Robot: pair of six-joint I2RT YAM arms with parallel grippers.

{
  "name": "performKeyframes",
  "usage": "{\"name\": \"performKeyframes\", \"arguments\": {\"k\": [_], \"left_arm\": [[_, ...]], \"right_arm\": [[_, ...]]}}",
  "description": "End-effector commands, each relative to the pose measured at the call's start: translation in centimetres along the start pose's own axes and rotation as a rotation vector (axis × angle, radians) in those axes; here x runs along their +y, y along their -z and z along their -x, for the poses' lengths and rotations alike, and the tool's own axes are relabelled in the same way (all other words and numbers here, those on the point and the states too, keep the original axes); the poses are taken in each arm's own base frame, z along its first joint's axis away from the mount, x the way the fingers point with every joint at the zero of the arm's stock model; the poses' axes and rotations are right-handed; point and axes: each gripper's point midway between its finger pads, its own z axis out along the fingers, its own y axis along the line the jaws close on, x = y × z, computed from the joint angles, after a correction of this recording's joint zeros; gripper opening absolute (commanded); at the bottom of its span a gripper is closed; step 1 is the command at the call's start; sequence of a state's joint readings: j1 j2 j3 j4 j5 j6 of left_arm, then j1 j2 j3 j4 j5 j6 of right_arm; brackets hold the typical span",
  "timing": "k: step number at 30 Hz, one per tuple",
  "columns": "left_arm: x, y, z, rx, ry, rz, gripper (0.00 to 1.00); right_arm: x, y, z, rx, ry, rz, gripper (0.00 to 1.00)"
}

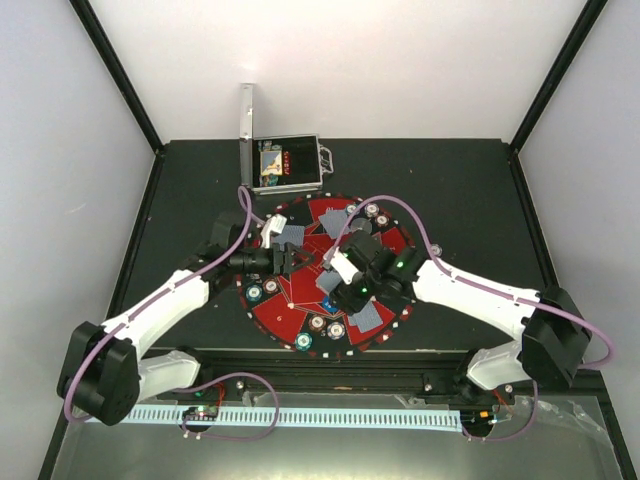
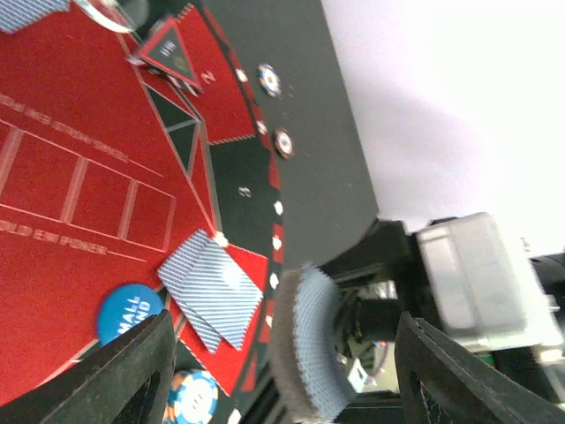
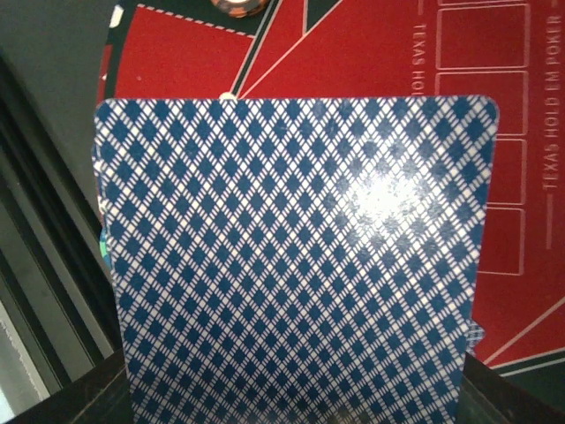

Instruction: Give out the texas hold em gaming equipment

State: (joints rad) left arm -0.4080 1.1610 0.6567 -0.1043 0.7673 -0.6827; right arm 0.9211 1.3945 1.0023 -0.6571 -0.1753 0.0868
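A deck of blue-patterned playing cards fills the right wrist view, and my right gripper is shut on its lower end. In the left wrist view the same deck shows edge-on between the fingers of my left gripper, which is open and touches nothing. Both grippers meet over the middle of the mat, left and right. Two dealt cards overlap on the mat beside a blue disc and a blue-and-white chip.
The round red-and-black mat lies mid-table with chips and cards around its rim. More chips sit at its edge. The open silver case stands behind the mat. White walls enclose the table.
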Motion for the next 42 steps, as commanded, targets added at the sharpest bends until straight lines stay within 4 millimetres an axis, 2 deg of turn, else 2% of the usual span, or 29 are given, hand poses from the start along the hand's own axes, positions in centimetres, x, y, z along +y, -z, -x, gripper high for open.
{"name": "performKeyframes", "arguments": {"k": [1, 4, 13, 18, 28, 42], "left_arm": [[-2.4, 0.1, -1.9, 0.11, -0.016, -0.137, 0.69], [-2.1, -0.8, -3.0, 0.174, -0.004, -0.166, 0.68], [-1.1, -2.7, -4.7, 0.311, -0.021, -0.153, 0.68], [-0.4, -3.4, -5.5, 0.358, -0.022, -0.133, 0.64], [1.0, -3.4, -5.8, 0.354, -0.034, -0.057, 0.52], [1.7, -2.3, -5.2, 0.321, -0.061, 0.024, 0.47]], "right_arm": [[1.3, -0.5, 0.5, -0.001, 0.045, 0.02, 0.63], [1.9, -0.6, 0.6, 0.0, 0.057, 0.026, 0.63], [2.7, -0.6, 0.7, 0.005, 0.071, 0.041, 0.63], [2.7, -0.6, 0.5, 0.007, 0.075, 0.038, 0.63], [2.7, -0.5, 0.4, 0.007, 0.078, 0.04, 0.63], [2.5, -0.7, -0.5, 0.019, 0.071, 0.035, 0.63]]}}
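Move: The deck of cards is in the right hand's fingers, its middle some 3 cm to that hand's left and about level with it. From the left hand the deck's middle lies about 6 cm to the right, 4 cm back and 3 cm lower. On the table some 14 cm below the left hand are the small blind disc, 5 cm right and 8 cm back, and the dealt pair of cards, 14 cm right and 11 cm back. The deck stays in the right hand's grip, eased about 2 cm back and then held nearly still. The left hand comes back, down and slightly right to it, about 7 cm in all, swinging some 20 degrees clockwise. Once there, it stays close, partly closing its fingers, with one over the top card's face near the deck's left end and seeming to touch it. ##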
